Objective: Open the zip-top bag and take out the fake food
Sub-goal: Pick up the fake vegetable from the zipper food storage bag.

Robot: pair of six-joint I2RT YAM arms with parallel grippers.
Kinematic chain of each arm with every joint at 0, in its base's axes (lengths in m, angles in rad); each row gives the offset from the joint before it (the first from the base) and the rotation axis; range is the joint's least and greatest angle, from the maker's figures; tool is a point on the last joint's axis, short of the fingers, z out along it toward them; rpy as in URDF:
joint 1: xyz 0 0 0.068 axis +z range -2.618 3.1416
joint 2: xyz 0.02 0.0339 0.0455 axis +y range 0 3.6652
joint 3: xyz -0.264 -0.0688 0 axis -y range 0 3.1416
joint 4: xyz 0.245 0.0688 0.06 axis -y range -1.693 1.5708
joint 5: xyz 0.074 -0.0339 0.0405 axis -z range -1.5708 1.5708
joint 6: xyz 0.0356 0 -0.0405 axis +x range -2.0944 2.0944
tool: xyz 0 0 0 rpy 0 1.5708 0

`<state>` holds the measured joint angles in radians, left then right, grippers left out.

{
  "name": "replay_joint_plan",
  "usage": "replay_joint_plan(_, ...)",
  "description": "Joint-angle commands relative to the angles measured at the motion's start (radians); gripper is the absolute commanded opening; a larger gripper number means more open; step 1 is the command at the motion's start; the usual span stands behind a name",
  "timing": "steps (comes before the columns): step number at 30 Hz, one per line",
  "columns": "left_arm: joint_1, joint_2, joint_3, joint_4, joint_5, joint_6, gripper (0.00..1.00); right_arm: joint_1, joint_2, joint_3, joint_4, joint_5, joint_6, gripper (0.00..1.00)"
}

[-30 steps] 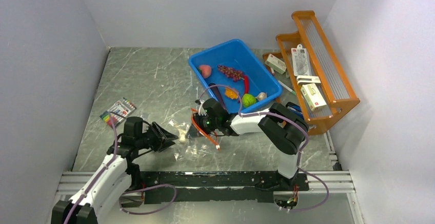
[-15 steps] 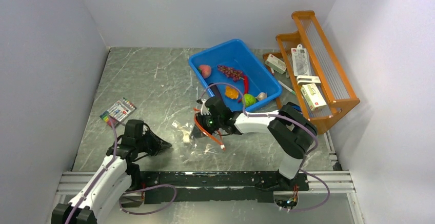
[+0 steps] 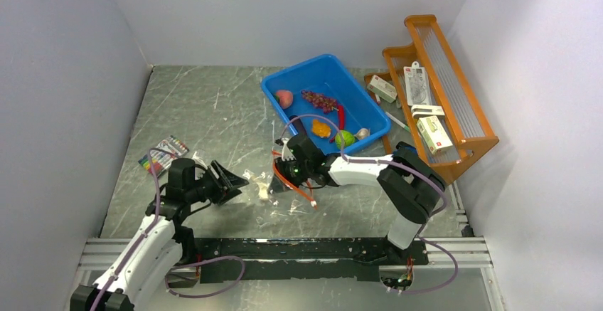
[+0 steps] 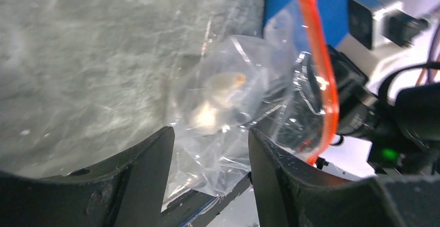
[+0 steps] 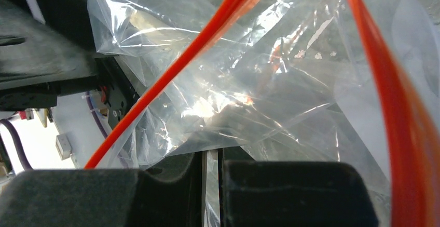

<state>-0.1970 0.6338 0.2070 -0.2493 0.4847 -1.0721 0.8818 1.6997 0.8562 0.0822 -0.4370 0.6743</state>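
Observation:
The clear zip-top bag (image 3: 274, 198) lies crumpled on the table between the two arms, its red-orange zip strip (image 3: 290, 183) lifted and gaping. My right gripper (image 3: 286, 176) is shut on the bag's film (image 5: 244, 107) near the mouth, and the strip (image 5: 171, 76) loops over the jaws. My left gripper (image 3: 232, 181) stands open just left of the bag, with loose film (image 4: 218, 154) between its fingers. One pale piece of fake food (image 4: 224, 83) rests inside the bag. More fake food sits in the blue bin: a peach (image 3: 284, 98), grapes (image 3: 320, 101), an orange piece (image 3: 321, 129) and a green ball (image 3: 345, 139).
The blue bin (image 3: 306, 64) stands behind the right gripper. A wooden rack (image 3: 455, 104) with small boxes fills the right side. A pack of coloured markers (image 3: 163, 154) lies at the left, close behind the left arm.
The left gripper drew back and shut, then came forward and up toward the bag and opened again. The right gripper shifted slightly right with the bag mouth.

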Motion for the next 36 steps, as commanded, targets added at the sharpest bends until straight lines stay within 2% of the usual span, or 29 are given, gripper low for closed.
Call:
replay_joint_plan(1,0.005,0.043,0.015,0.178,0.147,0.077,0.66,-0.002,0.05,0.002,0.052,-0.05,0.023,0.07)
replay_joint_plan(6,0.004,0.147,-0.021,0.358,0.19,0.076,0.67,0.007,0.074,0.018,0.08,-0.117,0.026,0.07)
replay_joint_plan(10,0.004,0.26,0.015,0.346,0.172,0.135,0.6,0.012,0.067,0.017,0.086,-0.143,0.021,0.08)
replay_joint_plan(12,0.004,0.289,0.029,0.328,0.148,0.152,0.5,0.012,0.066,0.018,0.085,-0.153,0.019,0.08)
replay_joint_plan(16,0.003,0.305,0.029,0.326,0.123,0.149,0.19,0.012,0.053,0.015,0.078,-0.155,0.018,0.08)
replay_joint_plan(19,0.004,0.292,0.02,0.304,0.104,0.147,0.08,0.01,0.03,-0.001,0.086,-0.143,0.027,0.08)
replay_joint_plan(27,0.004,0.208,0.01,0.149,-0.038,0.136,0.07,0.007,-0.038,-0.009,-0.03,0.04,0.005,0.1)
replay_joint_plan(36,0.004,0.174,0.049,-0.058,-0.221,0.114,0.07,0.003,-0.09,-0.044,-0.115,0.111,-0.03,0.1)
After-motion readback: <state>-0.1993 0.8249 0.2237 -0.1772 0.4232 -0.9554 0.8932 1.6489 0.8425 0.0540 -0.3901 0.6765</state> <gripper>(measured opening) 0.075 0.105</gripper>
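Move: The bag's closed end hangs roughly 3 cm to the right of my open left hand, 1 cm ahead and 3 cm below. The last fake vegetable lies inside, level ahead with that hand, about 6 cm to its right and 4 cm below. For my right hand, reaching in through the bag's mouth, it is some 3 cm left, 1 cm back and 1 cm lower; the blue bin's middle is about 24 cm ahead and 15 cm right, slightly lower. I swing my left hand about 2 cm right and slightly up and forward over the bag's closed end, then drop some 3 cm, shutting my fingers on its film, and draw it about 3 cm left and down. Inside the bag my nearly shut right fingers dip some 2 cm back and down beside the fake vegetable, then come forward and up. ##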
